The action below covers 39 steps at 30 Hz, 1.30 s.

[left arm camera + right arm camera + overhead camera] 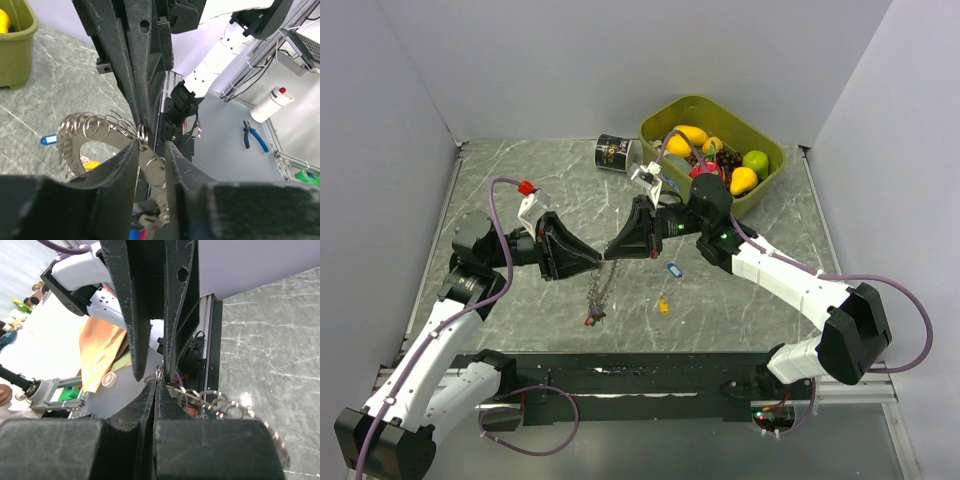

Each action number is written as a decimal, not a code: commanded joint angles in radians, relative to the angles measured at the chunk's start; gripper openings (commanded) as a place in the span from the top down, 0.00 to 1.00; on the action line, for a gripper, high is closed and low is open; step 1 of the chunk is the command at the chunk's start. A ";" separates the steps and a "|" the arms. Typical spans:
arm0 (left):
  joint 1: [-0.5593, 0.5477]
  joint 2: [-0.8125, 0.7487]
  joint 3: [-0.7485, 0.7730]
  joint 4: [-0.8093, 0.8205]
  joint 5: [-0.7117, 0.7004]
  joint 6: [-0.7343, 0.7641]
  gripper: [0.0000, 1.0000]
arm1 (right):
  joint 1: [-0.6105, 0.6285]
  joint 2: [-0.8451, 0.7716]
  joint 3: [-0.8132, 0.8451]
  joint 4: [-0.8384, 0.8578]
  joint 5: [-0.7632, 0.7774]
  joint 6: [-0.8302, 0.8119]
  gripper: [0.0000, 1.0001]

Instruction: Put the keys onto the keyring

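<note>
My two grippers meet tip to tip above the middle of the table. My right gripper (611,252) (159,383) is shut on a small loop at the top of the keyring (597,288), whose silvery coils hang down from it and show in both wrist views (82,131) (227,407). My left gripper (597,259) (151,150) is nearly closed, its jaws on either side of the keyring's coils near the top. A red-tagged key (589,320) dangles at the ring's lower end. A blue-tagged key (672,269) (49,140) and a yellow-tagged key (664,306) lie loose on the table.
An olive bin (772,152) holding fruit stands at the back right. A black can (613,152) lies on its side left of the bin. The black rail (650,375) runs along the table's near edge. Grey walls stand close on both sides.
</note>
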 commanded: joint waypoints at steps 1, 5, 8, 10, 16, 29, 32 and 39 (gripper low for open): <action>-0.005 -0.015 -0.003 0.062 -0.008 -0.013 0.73 | -0.001 -0.009 -0.001 0.110 -0.007 0.020 1.00; -0.006 -0.014 -0.006 0.068 -0.023 -0.017 0.81 | 0.006 -0.003 -0.004 0.128 -0.010 0.037 1.00; -0.006 -0.015 -0.006 0.077 -0.037 -0.020 0.94 | 0.013 0.000 -0.006 0.128 -0.010 0.038 1.00; -0.008 -0.017 -0.006 0.082 -0.051 -0.026 0.99 | 0.016 0.000 -0.011 0.131 -0.007 0.038 1.00; -0.009 -0.046 0.000 0.031 -0.097 0.012 0.99 | 0.016 -0.011 -0.014 0.109 0.008 0.022 1.00; -0.018 -0.068 0.103 -0.268 -0.172 0.207 0.99 | 0.022 0.003 0.011 0.067 -0.008 -0.003 0.72; -0.018 -0.063 0.112 -0.285 -0.167 0.222 0.99 | 0.031 0.003 0.023 0.001 0.005 -0.043 0.71; -0.021 -0.058 0.125 -0.317 -0.161 0.242 0.99 | 0.046 -0.002 0.043 -0.099 0.045 -0.106 0.73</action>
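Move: The keyring already hangs in the air from a small ring pinched in my closed right fingertips. That small ring sits about 1 cm to the right of my left hand's point, level with it, between its part-open fingers, and about 1 cm to the left of my right hand's point. On the table some 30 cm below, the yellow key tag lies about 12 cm to the right and 1 cm back of my left hand, the blue key tag about 14 cm right and 7 cm ahead. I hand the keyring over in mid-air: my left hand eases barely half a centimetre forward and shuts its fingertips on the small ring. Only then do I part my right fingers a little, letting go but leaving them either side of it. Keeping its pinch, my left hand sinks about 1 cm and turns some 10 degrees, mostly counter-clockwise; at the end my right hand also sinks about 1 cm. ##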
